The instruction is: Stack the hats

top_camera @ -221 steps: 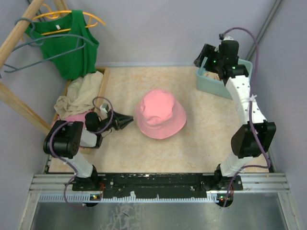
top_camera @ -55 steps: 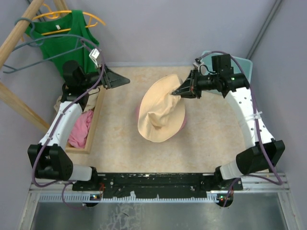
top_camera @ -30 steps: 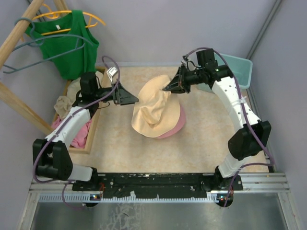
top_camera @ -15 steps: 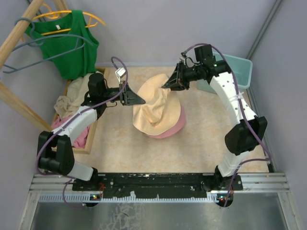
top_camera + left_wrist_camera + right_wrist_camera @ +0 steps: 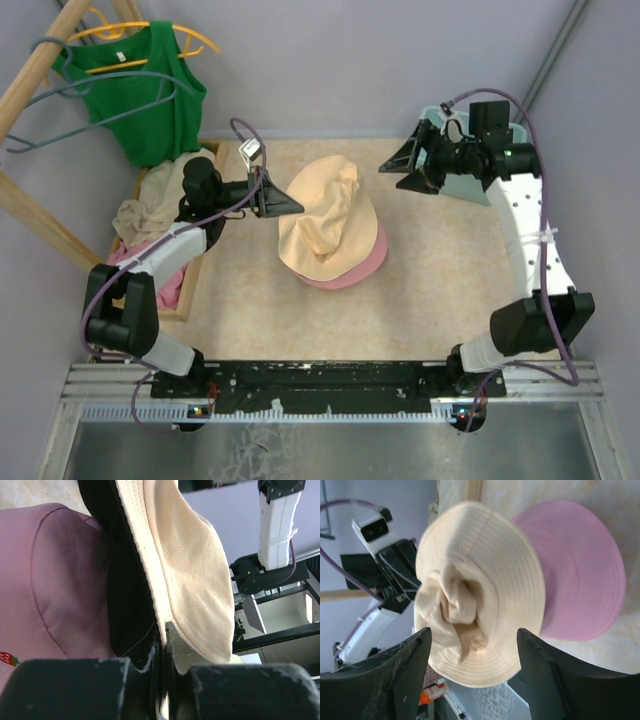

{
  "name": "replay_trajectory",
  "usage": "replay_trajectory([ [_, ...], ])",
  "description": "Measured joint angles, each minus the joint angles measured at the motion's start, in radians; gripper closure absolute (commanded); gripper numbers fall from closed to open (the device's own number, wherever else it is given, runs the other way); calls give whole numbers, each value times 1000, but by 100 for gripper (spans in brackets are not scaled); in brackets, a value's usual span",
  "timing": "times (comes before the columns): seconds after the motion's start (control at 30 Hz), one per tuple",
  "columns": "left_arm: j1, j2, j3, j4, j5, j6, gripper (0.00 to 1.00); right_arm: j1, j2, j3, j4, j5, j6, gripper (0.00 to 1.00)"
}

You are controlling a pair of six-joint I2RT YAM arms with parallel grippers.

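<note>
The beige hat (image 5: 325, 218) hangs crumpled above the pink hat (image 5: 355, 268) in the middle of the table. The pink hat's brim shows below and to the right of it. My left gripper (image 5: 296, 207) is shut on the beige hat's left brim (image 5: 165, 580); the pink hat's crown (image 5: 55, 580) is below it. My right gripper (image 5: 402, 172) is open and empty, up and to the right of the hats. In the right wrist view the beige hat (image 5: 480, 580) covers only part of the pink hat (image 5: 580, 565). The orange and red hats are out of view.
A wooden tray (image 5: 196, 262) at the left holds beige and pink cloth (image 5: 160, 200). A green tank top (image 5: 140, 90) hangs on a rack at the back left. A teal bin (image 5: 472, 186) stands at the back right, behind my right arm.
My right gripper has let go of the beige hat, opened and drawn back to the right. The beige hat still hangs above the pink hat. My left gripper still holds the brim.
</note>
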Motion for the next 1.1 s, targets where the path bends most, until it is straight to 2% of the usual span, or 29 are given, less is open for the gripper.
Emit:
replay_trajectory([
  [0.2,8,1,0,10,3,-13,91,13,-164,-263,31,-11,-10,33],
  [0.4,16,1,0,4,6,-13,91,13,-195,-485,104,-28,3,34],
  [0.6,18,1,0,2,6,-13,92,21,-203,-571,190,-36,40,36],
  [0.83,18,1,-1,-2,6,-12,92,62,-204,-584,318,-55,113,41],
  [0.87,18,1,-1,-2,6,-12,92,73,-204,-584,332,-56,123,45],
  [0.9,18,1,-1,-2,6,-12,92,83,-204,-586,347,-59,132,54],
  [0.97,18,1,-1,-2,6,-12,92,103,-205,-604,387,-63,150,84],
  [1.0,18,1,-1,-2,6,-12,92,111,-205,-615,402,-63,158,95],
  [1.03,18,1,-1,-3,6,-11,92,116,-205,-627,410,-63,178,100],
  [1.1,22,1,-1,-2,6,-12,93,119,-205,-632,415,-62,186,100],
])
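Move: The beige hat's middle lies roughly 12 cm left of the open right hand, 5 cm back and 9 cm lower; its near right brim edge is only about 4 cm left, 6 cm back and 10 cm down. The pink hat beneath it centres some 10 cm left, 7 cm back and 16 cm down. The teal bin is about 19 cm farther out, 17 cm right and 28 cm down. The left hand already grips the left brim, the beige hat's middle about 6 cm to its right, 1 cm back and 4 cm lower. The right fingers shut on the right edge of the beige hat's brim and pinch it, after the open hand draws back about 6 cm, sinks some 10 cm and then slides about 4 cm left to the cloth, tipping slightly downward. The left hand stays where it is and keeps its pinch on the left side of the brim. ##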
